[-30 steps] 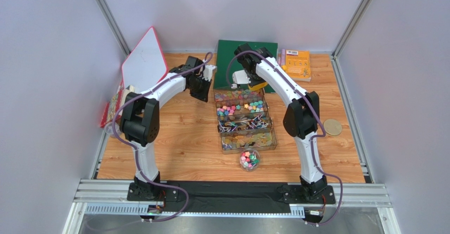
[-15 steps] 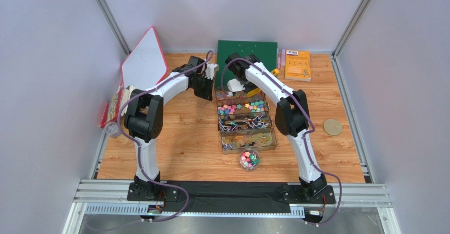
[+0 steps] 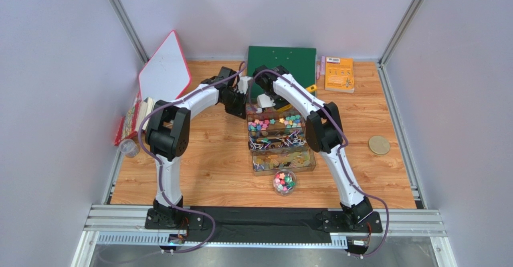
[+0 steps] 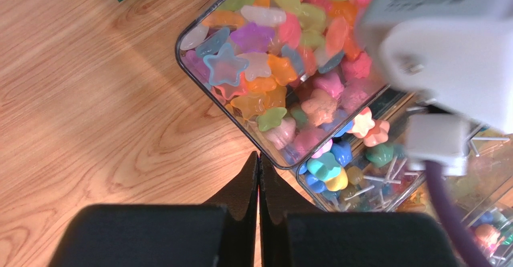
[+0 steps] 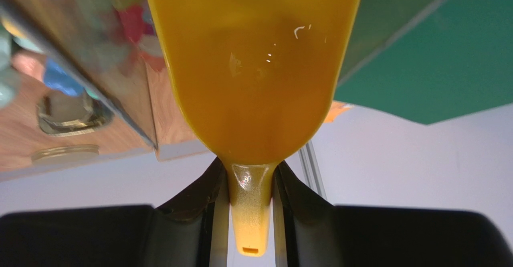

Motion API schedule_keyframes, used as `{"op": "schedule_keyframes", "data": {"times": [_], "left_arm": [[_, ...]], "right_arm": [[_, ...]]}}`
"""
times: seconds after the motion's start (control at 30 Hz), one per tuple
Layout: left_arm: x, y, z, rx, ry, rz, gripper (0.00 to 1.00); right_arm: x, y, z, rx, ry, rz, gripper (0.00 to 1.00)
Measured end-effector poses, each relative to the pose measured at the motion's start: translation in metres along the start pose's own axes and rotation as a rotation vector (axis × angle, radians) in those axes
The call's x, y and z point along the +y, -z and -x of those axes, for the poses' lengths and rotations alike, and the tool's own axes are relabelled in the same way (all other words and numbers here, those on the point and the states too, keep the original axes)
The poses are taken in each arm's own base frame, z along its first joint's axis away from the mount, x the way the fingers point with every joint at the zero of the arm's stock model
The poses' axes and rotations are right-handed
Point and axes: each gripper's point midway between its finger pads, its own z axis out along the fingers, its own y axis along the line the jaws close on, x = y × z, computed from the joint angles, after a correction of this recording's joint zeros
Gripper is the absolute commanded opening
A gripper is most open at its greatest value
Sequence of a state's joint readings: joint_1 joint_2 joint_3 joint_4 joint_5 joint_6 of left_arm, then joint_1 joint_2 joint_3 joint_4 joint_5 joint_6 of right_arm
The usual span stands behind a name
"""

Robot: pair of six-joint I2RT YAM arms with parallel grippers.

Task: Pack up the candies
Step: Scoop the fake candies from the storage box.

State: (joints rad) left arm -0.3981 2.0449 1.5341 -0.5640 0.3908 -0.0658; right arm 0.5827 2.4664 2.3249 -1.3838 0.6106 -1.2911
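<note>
The candies (image 4: 283,68) are small bright star and flower shapes that fill the far compartment of a clear divided box (image 3: 308,157); more fill a small round tub (image 3: 284,181) in front of it. My left gripper (image 4: 259,159) is shut on nothing, its tips on the wood just off that compartment's corner, at the box's far left (image 3: 241,101). My right gripper (image 5: 250,186) is shut on the handle of a yellow scoop (image 5: 253,68), whose bowl points away over the back of the box (image 3: 269,102). What the scoop holds cannot be seen.
A green board (image 3: 281,62) lies behind the box, an orange packet (image 3: 339,73) to its right. A white board with a red rim (image 3: 164,68) leans at the back left above some packets (image 3: 127,125). A round lid (image 3: 379,144) lies at the right.
The left gripper has closed fully and shifted right to the box's far corner. The right arm has swung left with the scoop, over the back compartment.
</note>
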Motion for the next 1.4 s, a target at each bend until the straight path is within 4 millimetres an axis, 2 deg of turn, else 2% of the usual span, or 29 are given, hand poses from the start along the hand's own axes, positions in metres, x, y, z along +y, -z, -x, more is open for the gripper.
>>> {"op": "schedule_keyframes", "data": {"times": [0.23, 0.47, 0.53, 0.73, 0.83, 1.17, 1.4], "left_arm": [[0.000, 0.000, 0.000, -0.001, 0.001, 0.000, 0.00], [0.002, 0.000, 0.000, -0.003, 0.007, 0.001, 0.00], [0.003, 0.000, 0.000, -0.003, 0.010, 0.000, 0.03], [0.008, 0.004, -0.003, 0.008, 0.016, 0.003, 0.41], [0.010, 0.008, -0.006, 0.019, 0.008, 0.005, 0.47], [0.003, 0.036, -0.013, 0.046, -0.042, 0.010, 0.49], [0.001, 0.053, -0.005, 0.036, -0.080, 0.027, 0.49]], "right_arm": [[-0.001, -0.004, 0.035, -0.092, -0.008, 0.006, 0.00], [0.003, -0.009, 0.044, -0.174, -0.041, 0.038, 0.00], [0.004, -0.011, 0.045, -0.196, -0.044, 0.048, 0.00], [0.006, -0.011, 0.046, -0.331, -0.052, 0.074, 0.00], [0.006, -0.012, 0.045, -0.398, -0.054, 0.087, 0.00], [0.005, -0.009, 0.054, -0.537, -0.058, 0.103, 0.00], [0.010, -0.008, 0.057, -0.562, -0.129, 0.148, 0.00]]}}
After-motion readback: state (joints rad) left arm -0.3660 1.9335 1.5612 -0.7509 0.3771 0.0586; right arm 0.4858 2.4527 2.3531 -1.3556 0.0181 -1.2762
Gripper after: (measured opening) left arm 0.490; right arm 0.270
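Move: The gummy tray that my scoop is going into has its middle about 9 cm to the left of my right hand, 3 cm back and some 7 cm below. The star-candy tray lies next to it on the near side, about 9 cm back and 8 cm left of that hand; the green board's middle is about 9 cm ahead and 6 cm left. From my left hand, whose shut fingertips are at the gummy tray's near left corner, the tray's middle is about 10 cm right and 3 cm ahead. I keep my pinch on the yellow scoop's neck and drive its bowl left and down into the gummies, about 4 cm each way, rolling my right hand's left side up some 30 degrees until the fingers point nearly straight down and the bowl levels. My left hand stays shut against the tray corner at first, then opens about halfway and comes away left, up and a little back. ##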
